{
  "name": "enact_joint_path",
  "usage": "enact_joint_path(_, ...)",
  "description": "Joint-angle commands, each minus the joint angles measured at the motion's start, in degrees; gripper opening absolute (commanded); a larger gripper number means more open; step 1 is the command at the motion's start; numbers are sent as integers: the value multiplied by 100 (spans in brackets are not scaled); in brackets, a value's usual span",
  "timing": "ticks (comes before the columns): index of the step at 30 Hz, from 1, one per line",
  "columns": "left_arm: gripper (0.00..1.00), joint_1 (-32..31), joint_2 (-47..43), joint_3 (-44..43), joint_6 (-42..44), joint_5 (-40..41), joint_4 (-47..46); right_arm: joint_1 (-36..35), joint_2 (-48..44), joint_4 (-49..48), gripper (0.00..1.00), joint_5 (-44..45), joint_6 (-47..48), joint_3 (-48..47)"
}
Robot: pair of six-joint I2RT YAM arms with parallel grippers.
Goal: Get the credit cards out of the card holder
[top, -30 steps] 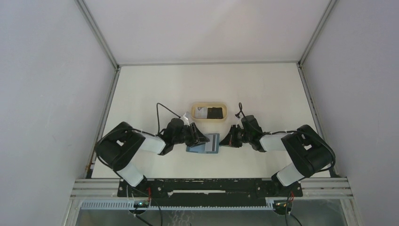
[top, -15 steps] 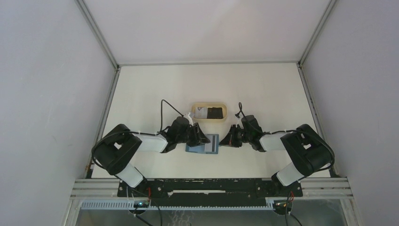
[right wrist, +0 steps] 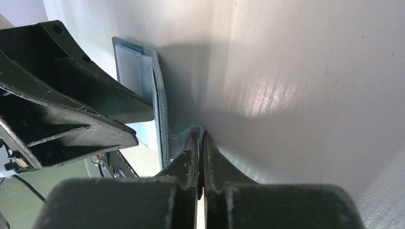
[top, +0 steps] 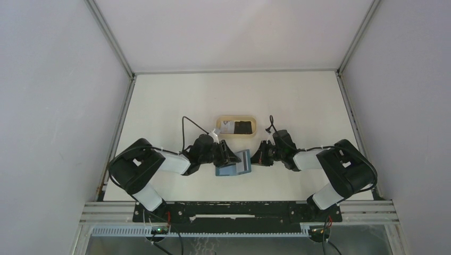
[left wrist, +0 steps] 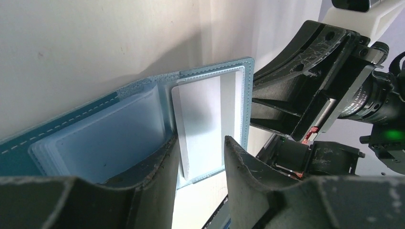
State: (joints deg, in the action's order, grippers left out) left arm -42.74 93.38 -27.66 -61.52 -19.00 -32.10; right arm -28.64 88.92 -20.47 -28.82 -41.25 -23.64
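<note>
The teal-blue card holder (top: pixel 230 170) (left wrist: pixel 95 143) lies open between the two arms, light blue pockets facing up. A white credit card (left wrist: pixel 205 114) sits partly out of its right-hand pocket. My left gripper (top: pixel 228 156) (left wrist: pixel 200 143) is open, and the card's near corner lies between its fingers, close to the left one. My right gripper (top: pixel 256 158) (right wrist: pixel 200 136) is shut on the small tab at the card holder's (right wrist: pixel 160 95) right edge. Two more credit cards, one white (top: pixel 227 127) and one black (top: pixel 243 127), lie in the tray.
The tan oval tray (top: pixel 218 126) stands just behind the two grippers. Grey walls with metal frame rails enclose the table on three sides. The arm bases sit along the near edge.
The left gripper has moved only slightly, still over the card holder at the white card. The card holder has shifted and tilted slightly. The right gripper has stayed shut in place.
</note>
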Motion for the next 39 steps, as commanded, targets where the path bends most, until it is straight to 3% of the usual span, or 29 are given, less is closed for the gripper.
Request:
enact_joint_path(1,45,-21,42,163,-229,-177,-526,-46,155,360,0,326,253,166)
enact_joint_path(7,45,97,267,487,-624,-292,-1314,-49,127,276,0,285,243,221)
enact_joint_path(11,45,106,251,510,-519,-133,-1144,7,-3,183,1,264,219,337)
enact_joint_path(16,44,109,66,443,-218,107,-459,126,-351,66,31,272,182,532)
enact_joint_path(21,44,124,114,411,-153,146,-359,120,-671,-146,40,287,84,704)
enact_joint_path(39,44,134,260,413,-171,99,-492,105,-1733,-683,36,573,-225,1306)
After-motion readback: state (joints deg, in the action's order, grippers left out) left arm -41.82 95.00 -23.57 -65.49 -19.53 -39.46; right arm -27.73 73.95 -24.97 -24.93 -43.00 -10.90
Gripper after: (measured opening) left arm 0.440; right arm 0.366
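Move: The right hand already has the holder's snap strap pinched in its fingertips; the striped card in the holder's right page lies about 4 cm to its left, level fore and aft. From the left hand that card is some 2 cm right and 2 cm below, the left page about 5 cm left and 2 cm back, the strap 5 cm right and 1 cm back. The tan tray lies 13 cm ahead of the left hand, 1 cm left. The right hand stays put on the strap at first, then opens its fingers to a bit over a third of their range and, with the strap let go, backs off about 4 cm towards its right and its own base, rising about 1 cm and tilting its fingertips up some 5 degrees. Meanwhile the left hand stays over the holder with its fingers parted, one at the fold and the other over the striped card, settling less than 1 cm lower. ##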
